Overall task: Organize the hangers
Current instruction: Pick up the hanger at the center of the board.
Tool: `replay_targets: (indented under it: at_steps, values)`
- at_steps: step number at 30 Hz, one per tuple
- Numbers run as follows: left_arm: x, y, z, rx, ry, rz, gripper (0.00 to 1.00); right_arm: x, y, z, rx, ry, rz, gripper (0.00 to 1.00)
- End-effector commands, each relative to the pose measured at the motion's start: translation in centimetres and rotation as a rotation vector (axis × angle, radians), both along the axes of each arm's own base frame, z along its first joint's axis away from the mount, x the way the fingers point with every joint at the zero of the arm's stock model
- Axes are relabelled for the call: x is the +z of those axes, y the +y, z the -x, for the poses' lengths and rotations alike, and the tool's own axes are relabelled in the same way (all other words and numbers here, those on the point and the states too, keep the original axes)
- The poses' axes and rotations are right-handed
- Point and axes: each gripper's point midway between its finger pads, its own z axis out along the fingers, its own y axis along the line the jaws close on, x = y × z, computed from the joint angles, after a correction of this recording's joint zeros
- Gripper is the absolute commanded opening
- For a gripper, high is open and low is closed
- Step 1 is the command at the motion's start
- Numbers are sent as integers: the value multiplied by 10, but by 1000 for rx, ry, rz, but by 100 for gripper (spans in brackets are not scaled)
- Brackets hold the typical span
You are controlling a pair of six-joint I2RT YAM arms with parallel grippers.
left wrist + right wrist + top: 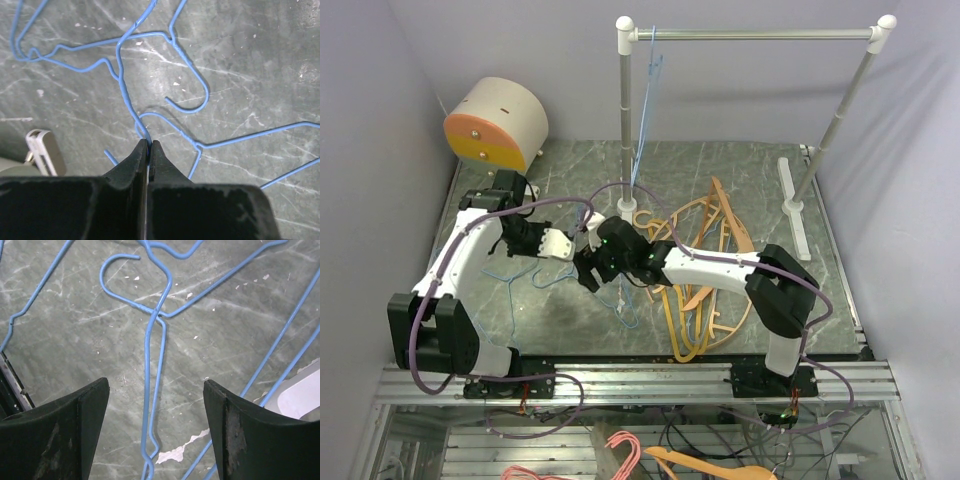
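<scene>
Several thin light-blue wire hangers (180,65) lie tangled on the grey marble tabletop (560,170), left of centre. My left gripper (148,145) is shut on the wire of one of them, low over the table. Just to its right, my right gripper (156,390) is open, and the wire side of the blue hanger that my left gripper holds up is between the right gripper's fingers, not yet gripped by them. In the top view the left gripper (576,250) and the right gripper (588,278) sit close together. One blue hanger (648,95) hangs from the rail. A pile of orange and tan hangers (705,275) lies right of centre.
A clothes rack with white posts and a grey rail (750,35) stands at the back, its foot (798,215) on the right. A cream and orange drum (495,125) sits at the back left. Pink hangers (620,448) lie below the table's front edge.
</scene>
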Motion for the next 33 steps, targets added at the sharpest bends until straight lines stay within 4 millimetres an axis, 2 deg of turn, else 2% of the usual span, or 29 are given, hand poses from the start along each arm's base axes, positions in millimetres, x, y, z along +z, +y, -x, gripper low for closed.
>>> replay_targets:
  at_steps: [1, 6, 7, 8, 10, 15, 16, 17, 18, 19, 20, 24, 28, 31, 33]
  values:
    - [29, -8, 5, -14, -38, 35, 7, 4, -1, 1, 20, -9, -14, 71]
    - [38, -13, 5, -11, -64, 54, 7, -5, 1, 7, 45, 22, -7, 45]
    - [40, -14, 4, -12, -71, 57, 7, -7, 1, 8, 45, 26, -3, 37]
    - [42, -16, 4, -11, -76, 60, 7, -9, 0, 8, 43, 31, 1, 23]
    - [45, -18, 4, -10, -84, 66, 7, -8, 0, 8, 42, 34, 0, 0]
    - [66, -32, 3, 48, -110, 145, 9, 12, -8, 12, 11, 13, -58, 0]
    - [73, -35, 4, 61, -109, 165, 18, 19, -11, 15, 8, 8, -80, 0]
    - [83, -38, 4, 100, -104, 198, 33, 24, -17, 18, 4, 4, -100, 0]
    - [97, -42, 3, 125, -116, 231, 58, 35, -21, 23, 3, -1, -140, 0]
    - [108, -46, 6, 137, -121, 261, 89, 41, -26, 29, 12, -2, -163, 0]
    - [119, -49, 12, 141, -120, 288, 100, 44, -33, 36, 17, 3, -179, 0]
    - [162, -57, 33, 125, -147, 367, 99, 61, -57, 67, 56, 36, -261, 0]
    - [210, -56, 32, 310, -203, 470, 99, 88, -78, 99, 89, 56, -382, 0]
    - [241, -52, 36, 399, -251, 523, 99, 115, -98, 122, 121, 48, -492, 0]
    - [256, -51, 40, 443, -272, 563, 99, 122, -112, 134, 122, 68, -519, 0]
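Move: The lifted blue hanger's wire already runs between the right hand's open fingers, practically at the hand point. From the left hand, which still pinches this hanger, that stretch lies about 11 cm right, 3 cm back and 3 cm lower. From the right hand, another blue hanger lies some 4 cm right, 1 cm ahead and 8 cm below; the rack foot is about 14 cm ahead and 9 right, the wooden hangers roughly 26 right and 2 ahead, equally low. Shut the right gripper on the blue hanger's wire while the left keeps its pinch and rises slightly; only then open the left wide, lift it clear, about 23 cm in all, and swing its fingers forward and right. Draw the right hand, hanger pinched, back and right towards the near edge, some 15 cm and rising, its fingers tilting up. ##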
